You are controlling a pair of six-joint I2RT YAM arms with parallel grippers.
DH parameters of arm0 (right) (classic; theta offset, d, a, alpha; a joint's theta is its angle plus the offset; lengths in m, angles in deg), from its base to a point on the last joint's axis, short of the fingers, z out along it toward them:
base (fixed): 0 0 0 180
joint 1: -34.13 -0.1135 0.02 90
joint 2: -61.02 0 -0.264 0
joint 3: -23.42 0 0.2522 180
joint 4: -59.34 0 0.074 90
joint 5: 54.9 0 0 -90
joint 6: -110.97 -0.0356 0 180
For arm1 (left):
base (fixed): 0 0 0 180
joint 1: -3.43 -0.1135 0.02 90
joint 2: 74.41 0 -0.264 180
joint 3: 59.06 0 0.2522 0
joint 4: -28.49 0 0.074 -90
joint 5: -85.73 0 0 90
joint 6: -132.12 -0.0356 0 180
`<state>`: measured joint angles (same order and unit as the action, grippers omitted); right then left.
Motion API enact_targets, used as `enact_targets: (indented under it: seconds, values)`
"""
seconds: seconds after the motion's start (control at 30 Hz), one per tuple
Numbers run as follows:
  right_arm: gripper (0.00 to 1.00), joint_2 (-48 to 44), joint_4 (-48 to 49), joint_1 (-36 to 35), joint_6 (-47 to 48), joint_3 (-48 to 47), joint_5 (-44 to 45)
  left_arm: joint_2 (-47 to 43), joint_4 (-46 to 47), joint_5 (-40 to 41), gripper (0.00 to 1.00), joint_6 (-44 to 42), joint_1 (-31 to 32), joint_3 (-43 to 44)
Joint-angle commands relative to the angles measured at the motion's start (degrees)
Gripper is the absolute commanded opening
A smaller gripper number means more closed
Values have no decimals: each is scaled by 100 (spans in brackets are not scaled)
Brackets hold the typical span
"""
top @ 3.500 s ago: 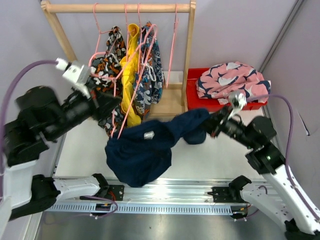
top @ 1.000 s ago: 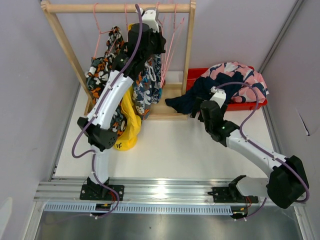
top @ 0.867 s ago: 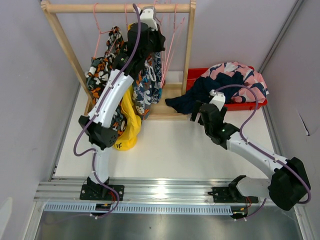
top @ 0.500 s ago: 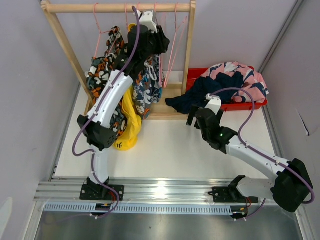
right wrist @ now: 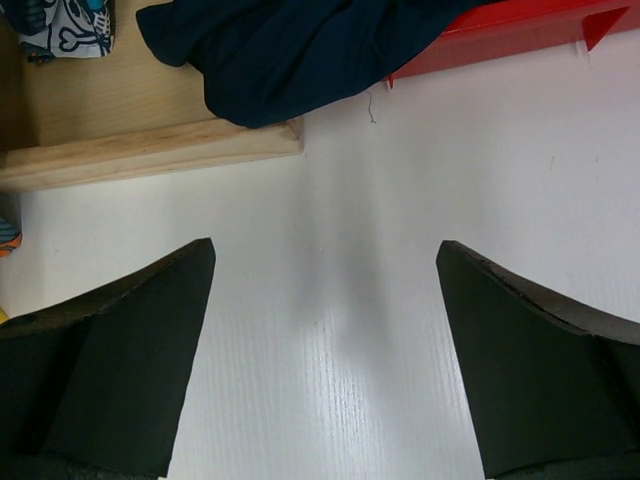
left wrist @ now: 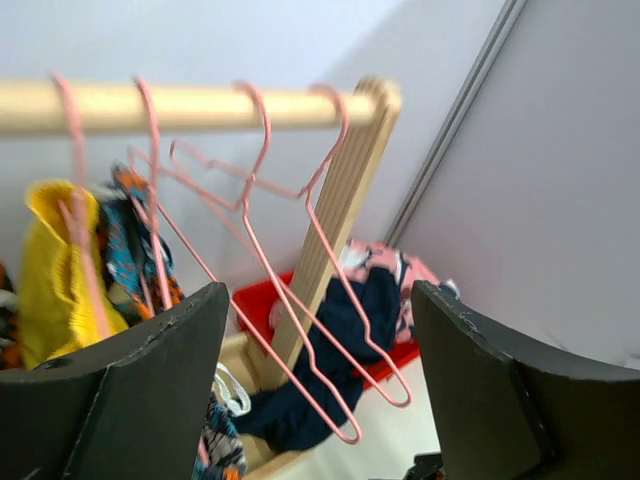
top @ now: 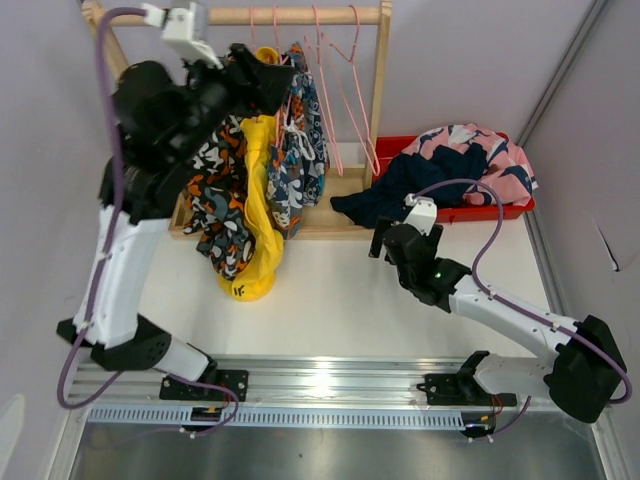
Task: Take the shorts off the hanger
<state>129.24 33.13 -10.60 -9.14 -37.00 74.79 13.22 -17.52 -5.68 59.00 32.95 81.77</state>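
Three pairs of shorts hang on the wooden rack: camouflage (top: 215,195), yellow (top: 256,190) and blue-orange print (top: 297,150). Empty pink hangers (top: 345,90) hang at the rail's right end. My left gripper (top: 268,78) is up by the rail, open and empty; in its wrist view its fingers (left wrist: 150,400) frame the empty hangers (left wrist: 300,250). The navy shorts (top: 400,190) drape from the red bin (top: 495,212) onto the rack's base, beside the pink shorts (top: 470,150). My right gripper (top: 385,240) is open over the white table, short of the navy shorts (right wrist: 290,50).
The rack's wooden rail (left wrist: 200,105) and right post (top: 378,110) stand close to the left gripper. The rack's base board (right wrist: 150,150) lies just ahead of the right gripper. Purple walls close in at the back and on both sides.
The left gripper has opened, let go of the pink hanger at the rail and swung back to the left. The right arm has drawn back from the bin, still open.
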Motion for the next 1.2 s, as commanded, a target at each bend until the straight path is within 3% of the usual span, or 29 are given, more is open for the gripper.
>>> enact_targets:
  seconds: [0.0,0.07,0.4,1.17]
  values:
    - [99,-152,-29,-184,-259,-46,435,-291,-247,106,79,-308,19,-164]
    - [99,-161,-91,-255,-294,-46,496,-343,-290,325,78,-344,10,-296]
    - [99,-556,-478,-440,-364,112,804,-195,-124,528,45,-449,1,-762]
    - [100,-978,-610,-422,-505,526,866,482,0,1520,46,-730,19,-912]
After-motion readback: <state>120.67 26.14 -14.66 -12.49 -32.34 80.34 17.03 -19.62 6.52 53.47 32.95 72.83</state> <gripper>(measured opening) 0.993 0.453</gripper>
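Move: The hanger with the blue patterned shorts is some 16 cm ahead of the left hand, about level with it sideways and roughly 10 cm lower. The nearer empty hanger hangs 7 cm to the right of that hanger, the second empty one about 14 cm to its right, and the yellow shorts 4 cm to its left with their middle about 20 cm below it, all roughly as far forward. From the right hand the patterned shorts' hanger lies 20 cm ahead, 28 cm left and 30 cm up. Heading for the patterned shorts' hanger, the left hand finishes backing off by about 4 cm, up and left, then reverses and sweeps down and forward towards it, ending some 10 cm lower and 6 cm farther out. Its fingers narrow to just under half open while the wrist swings about 20 degrees to point more forward and slightly down. The open right hand retreats about 4 cm back and rightward over bare table. ##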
